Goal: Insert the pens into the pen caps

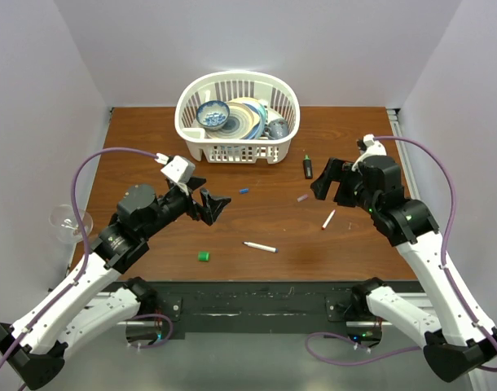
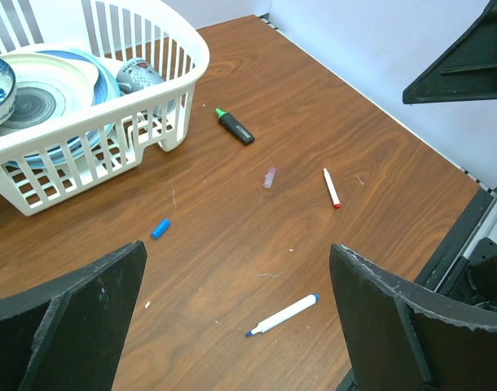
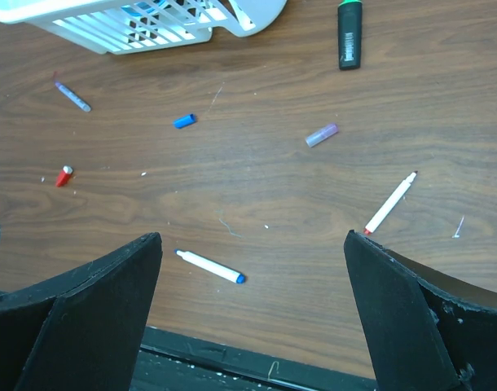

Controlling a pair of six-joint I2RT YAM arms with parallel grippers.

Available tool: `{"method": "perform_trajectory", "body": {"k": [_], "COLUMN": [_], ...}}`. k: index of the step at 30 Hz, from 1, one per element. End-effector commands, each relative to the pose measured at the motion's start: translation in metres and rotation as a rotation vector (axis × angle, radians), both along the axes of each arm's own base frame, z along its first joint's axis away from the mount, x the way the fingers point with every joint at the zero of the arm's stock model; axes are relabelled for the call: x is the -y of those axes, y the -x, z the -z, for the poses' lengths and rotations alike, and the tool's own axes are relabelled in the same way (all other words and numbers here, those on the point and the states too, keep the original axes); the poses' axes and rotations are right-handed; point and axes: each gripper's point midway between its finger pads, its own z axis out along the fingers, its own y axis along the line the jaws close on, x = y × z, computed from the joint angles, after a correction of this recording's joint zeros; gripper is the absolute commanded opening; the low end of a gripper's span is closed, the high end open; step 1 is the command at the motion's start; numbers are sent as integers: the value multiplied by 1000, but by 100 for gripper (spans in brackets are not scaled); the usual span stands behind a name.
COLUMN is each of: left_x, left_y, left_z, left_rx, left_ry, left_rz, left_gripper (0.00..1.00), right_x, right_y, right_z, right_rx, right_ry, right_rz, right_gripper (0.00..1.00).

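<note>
A white pen with a blue tip lies near the table's front middle, also in the left wrist view and right wrist view. A white pen with a red tip lies right of it. The black marker with a green tip rests by the basket. A blue cap, a green cap and a red cap lie loose. My left gripper and right gripper hover open, holding nothing.
A white basket with plates and bowls stands at the back middle. A pale purple cap lies mid-table. A slim purple pen lies near the basket. A clear glass stands at the left edge.
</note>
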Motion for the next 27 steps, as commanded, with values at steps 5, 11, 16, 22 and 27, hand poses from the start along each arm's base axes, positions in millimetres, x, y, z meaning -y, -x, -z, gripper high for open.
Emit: {"method": "perform_trajectory", "body": {"k": [5,11,16,22,27], "left_x": [-4,-5,-3,-2,-3], "left_y": [-6,-6,-6,-6,-4], "left_z": [-9,-8,-5,-4,-7], "left_rx": [47,42,38,34,43], "left_ry": [7,3,1,-1,4], "left_rz": [-29,-32,-26,-17,-15], "left_gripper": [100,100,100,100,100], "right_x": [26,71,73,62,56], "right_y": [-7,-17,-27,-29,-29], "right_z": [18,82,126,169,194], "right_rx": [-46,-236,-385,-494,-518], "right_ry": [61,315,323,263,221], "right_rz": [181,403,466,510,528], "right_gripper": [99,75,55,45,40]}}
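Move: The white pen with the red end lies about 5 cm ahead of the right hand, some 4 cm to its right and 25 cm below. On the same table, the purple cap is about 14 cm ahead and 5 cm left, the blue-ended pen 6 cm back and 19 cm left. From the left hand the red-ended pen is about 9 cm ahead, 35 cm right and 28 cm down. The right hand drops some 19 cm and 6 cm right towards the red-ended pen, tipping downward, fingers half closing. ##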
